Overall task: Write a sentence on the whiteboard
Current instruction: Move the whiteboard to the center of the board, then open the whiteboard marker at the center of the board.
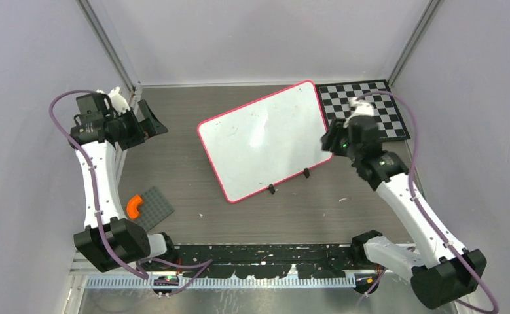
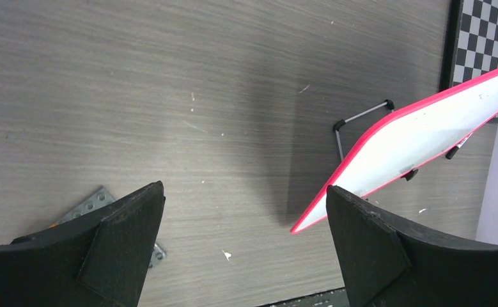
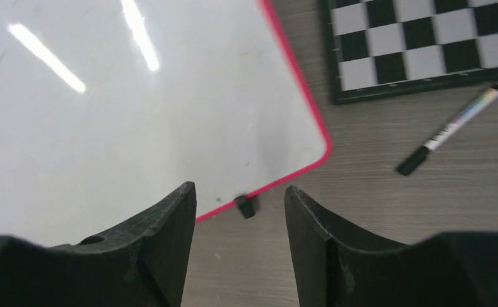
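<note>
The whiteboard, white with a thin red-pink rim, stands tilted on black clip feet mid-table. Its face is blank in every view, so the sentence does not show. My right gripper hovers at the board's right edge, open with nothing between its fingers. In the right wrist view the right gripper hangs over the board's lower corner and one clip foot. A black marker lies loose on the table to the right. My left gripper is open and empty at the far left, away from the board.
A black-and-white checkerboard mat lies at the back right, beside the board with a gap between them. A grey studded plate with an orange piece sits near the left arm. The board's wire stand shows behind it. Walls close in on three sides.
</note>
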You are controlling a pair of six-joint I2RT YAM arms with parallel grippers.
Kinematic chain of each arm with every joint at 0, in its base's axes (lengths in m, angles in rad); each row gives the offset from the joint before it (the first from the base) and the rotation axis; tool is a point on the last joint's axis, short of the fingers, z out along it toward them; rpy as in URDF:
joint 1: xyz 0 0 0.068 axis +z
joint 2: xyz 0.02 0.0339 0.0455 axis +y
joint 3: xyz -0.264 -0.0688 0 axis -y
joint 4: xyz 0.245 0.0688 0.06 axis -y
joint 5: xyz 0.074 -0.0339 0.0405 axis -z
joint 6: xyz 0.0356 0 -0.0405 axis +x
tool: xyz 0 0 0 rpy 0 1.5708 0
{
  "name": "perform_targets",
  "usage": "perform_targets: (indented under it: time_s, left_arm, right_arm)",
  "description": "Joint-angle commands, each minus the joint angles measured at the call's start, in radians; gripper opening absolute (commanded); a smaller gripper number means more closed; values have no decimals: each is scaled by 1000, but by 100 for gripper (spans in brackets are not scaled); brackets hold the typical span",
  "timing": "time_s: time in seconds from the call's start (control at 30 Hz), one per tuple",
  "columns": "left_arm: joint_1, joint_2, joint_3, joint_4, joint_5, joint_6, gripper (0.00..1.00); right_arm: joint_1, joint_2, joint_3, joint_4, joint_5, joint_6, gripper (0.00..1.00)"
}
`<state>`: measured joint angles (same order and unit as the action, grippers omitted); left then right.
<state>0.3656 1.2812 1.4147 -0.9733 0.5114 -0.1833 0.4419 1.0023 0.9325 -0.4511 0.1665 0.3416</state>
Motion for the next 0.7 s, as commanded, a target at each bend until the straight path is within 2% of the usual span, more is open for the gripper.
perform_targets:
  time_s: [0.0, 0.17, 0.23, 0.4, 0.67]
  left_arm:
    - [-65, 13, 69, 95, -53, -25, 100]
    - [-98, 30, 104, 122, -102, -48, 100]
    - [-100, 45, 118, 113, -104, -46, 100]
    - [-103, 50, 113, 92, -108, -30, 100]
    - [-102, 40, 107, 84, -129, -29, 100]
  right_arm:
    - [-249, 36, 128, -198, -67, 99, 58]
    - [-500, 179, 203, -330, -39, 154, 56]
    - [-555, 244, 212, -335, -20, 156, 55]
    - [-608, 398, 233, -261, -20, 125, 56]
    - [-627, 585, 320, -243, 44, 171, 57]
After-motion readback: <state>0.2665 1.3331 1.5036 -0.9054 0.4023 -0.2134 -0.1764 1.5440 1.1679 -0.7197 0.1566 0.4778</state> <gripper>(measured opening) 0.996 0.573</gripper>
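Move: The marker lies on the table about 18 cm to the right of the right hand, 7 cm ahead and 21 cm below. The chessboard's middle is 18 cm beyond the marker, about level with it sideways; the whiteboard's middle is some 17 cm left of the right hand, 6 cm ahead and 14 cm down. From the left hand, the marker is about 67 cm right, 6 cm ahead and 26 cm below. Right hand swings about 19 cm right, then sinks and tips down towards the marker; left eases forward. ##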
